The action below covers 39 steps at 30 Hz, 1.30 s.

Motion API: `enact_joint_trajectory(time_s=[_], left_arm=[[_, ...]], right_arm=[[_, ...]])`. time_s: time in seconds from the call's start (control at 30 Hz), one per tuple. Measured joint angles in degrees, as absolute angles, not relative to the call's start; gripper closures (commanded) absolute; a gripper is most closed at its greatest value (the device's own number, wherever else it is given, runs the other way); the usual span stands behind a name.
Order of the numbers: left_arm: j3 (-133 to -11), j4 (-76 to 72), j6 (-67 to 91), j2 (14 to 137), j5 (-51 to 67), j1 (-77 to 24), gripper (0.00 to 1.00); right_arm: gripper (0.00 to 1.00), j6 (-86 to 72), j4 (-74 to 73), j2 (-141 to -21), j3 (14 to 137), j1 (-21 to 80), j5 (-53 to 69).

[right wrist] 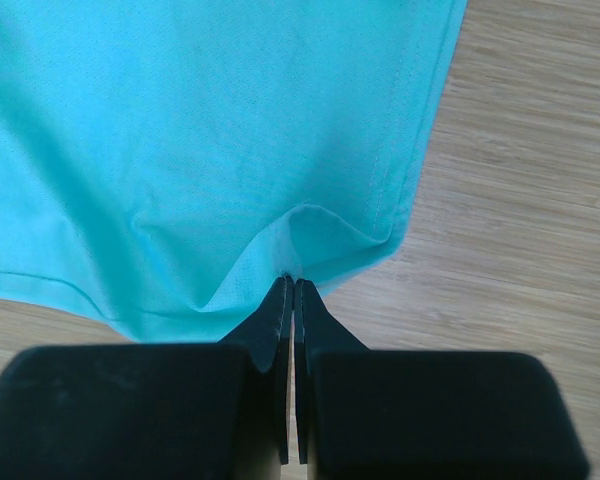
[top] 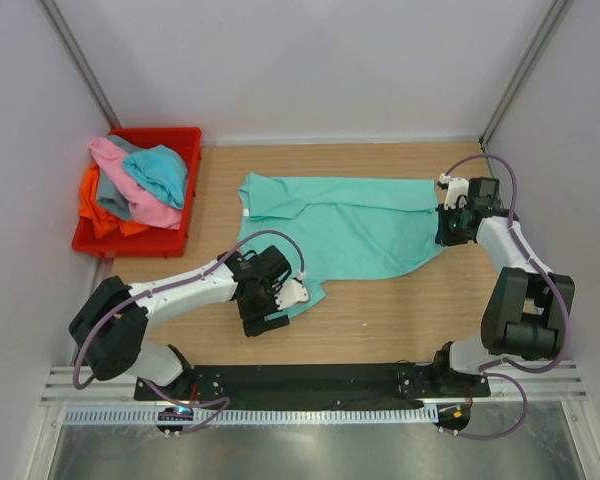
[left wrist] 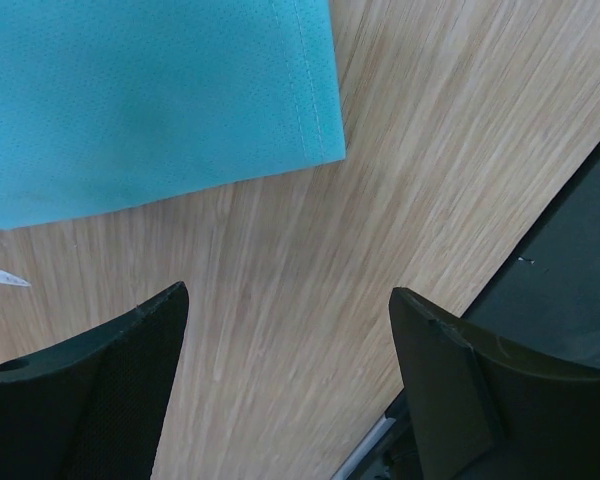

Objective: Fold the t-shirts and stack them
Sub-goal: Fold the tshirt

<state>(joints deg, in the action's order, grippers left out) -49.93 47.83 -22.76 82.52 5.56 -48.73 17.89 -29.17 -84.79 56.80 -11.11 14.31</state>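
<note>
The mint green t-shirt (top: 355,225) lies spread on the wooden table. My right gripper (top: 446,222) is shut on its right hem (right wrist: 310,235), the cloth puckered at the fingertips; its own view shows my right gripper (right wrist: 293,282) pinching it. My left gripper (top: 270,312) is open and empty by the shirt's near left corner (left wrist: 310,140), over bare wood; my left gripper (left wrist: 290,310) holds nothing. The pink (top: 130,185), turquoise (top: 160,172), orange (top: 98,212) and grey (top: 110,195) shirts lie heaped in the bin.
A red plastic bin (top: 185,215) stands at the far left of the table. A black base rail (top: 310,380) runs along the near edge and shows in the left wrist view (left wrist: 580,260). White walls enclose the table.
</note>
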Motion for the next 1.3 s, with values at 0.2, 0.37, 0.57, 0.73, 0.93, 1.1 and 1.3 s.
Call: enact_joint_trajectory(time_s=[0.2,0.37,0.57,0.73,0.93,1.1,1.3], left_arm=[[-50.5,46.1,-23.4,84.4,4.5,-49.8,0.18],[-50.6,43.5,-23.4,85.4,3.5,-51.5,0.17],[-50.3,37.3,-23.2,85.4,2.5,-52.0,0.18],[-50.3,35.0,-23.1,85.4,2.7,-52.1,0.19],[-50.3,34.4,-22.9,87.0,3.9,-52.1,0.20],[-49.9,34.5,-22.7,87.9,5.3,-52.1,0.20],[-49.9,34.5,-22.8,90.4,5.7,-52.1,0.21]], right_arm=[[0.99,17.9,-29.1,-84.9,56.8,-11.1,14.3],[0.99,17.9,-29.1,-85.5,56.8,-11.1,14.3],[0.99,17.9,-29.1,-85.8,56.8,-11.1,14.2],[0.99,17.9,-29.1,-85.8,56.8,-11.1,14.1],[0.99,17.9,-29.1,-85.8,56.8,-11.1,14.1],[0.99,17.9,-29.1,-85.8,56.8,-11.1,14.1],[0.98,18.0,-29.1,-85.8,56.8,-11.1,13.9]])
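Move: The near corner of the shirt's near sleeve lies about 6 cm to the left hand's right, 1 cm ahead and 3 cm below its open fingers. The sleeve's other hem corner is some 10 cm ahead and 18 cm to the right of this hand, and the pale collar label is about 28 cm straight ahead. From the right hand, the near sleeve corner is roughly 19 cm back, 41 cm left and 4 cm down. Sweeping right about 5 cm with a 3 cm reach forward and a slight tilt, the left hand comes over the near sleeve corner, then eases back a centimetre and sinks some 2 cm more until its still-open fingers straddle the corner, one tip seeming to touch the cloth. The right hand keeps its pinch on the shirt's hem end, settling barely half a centimetre. ##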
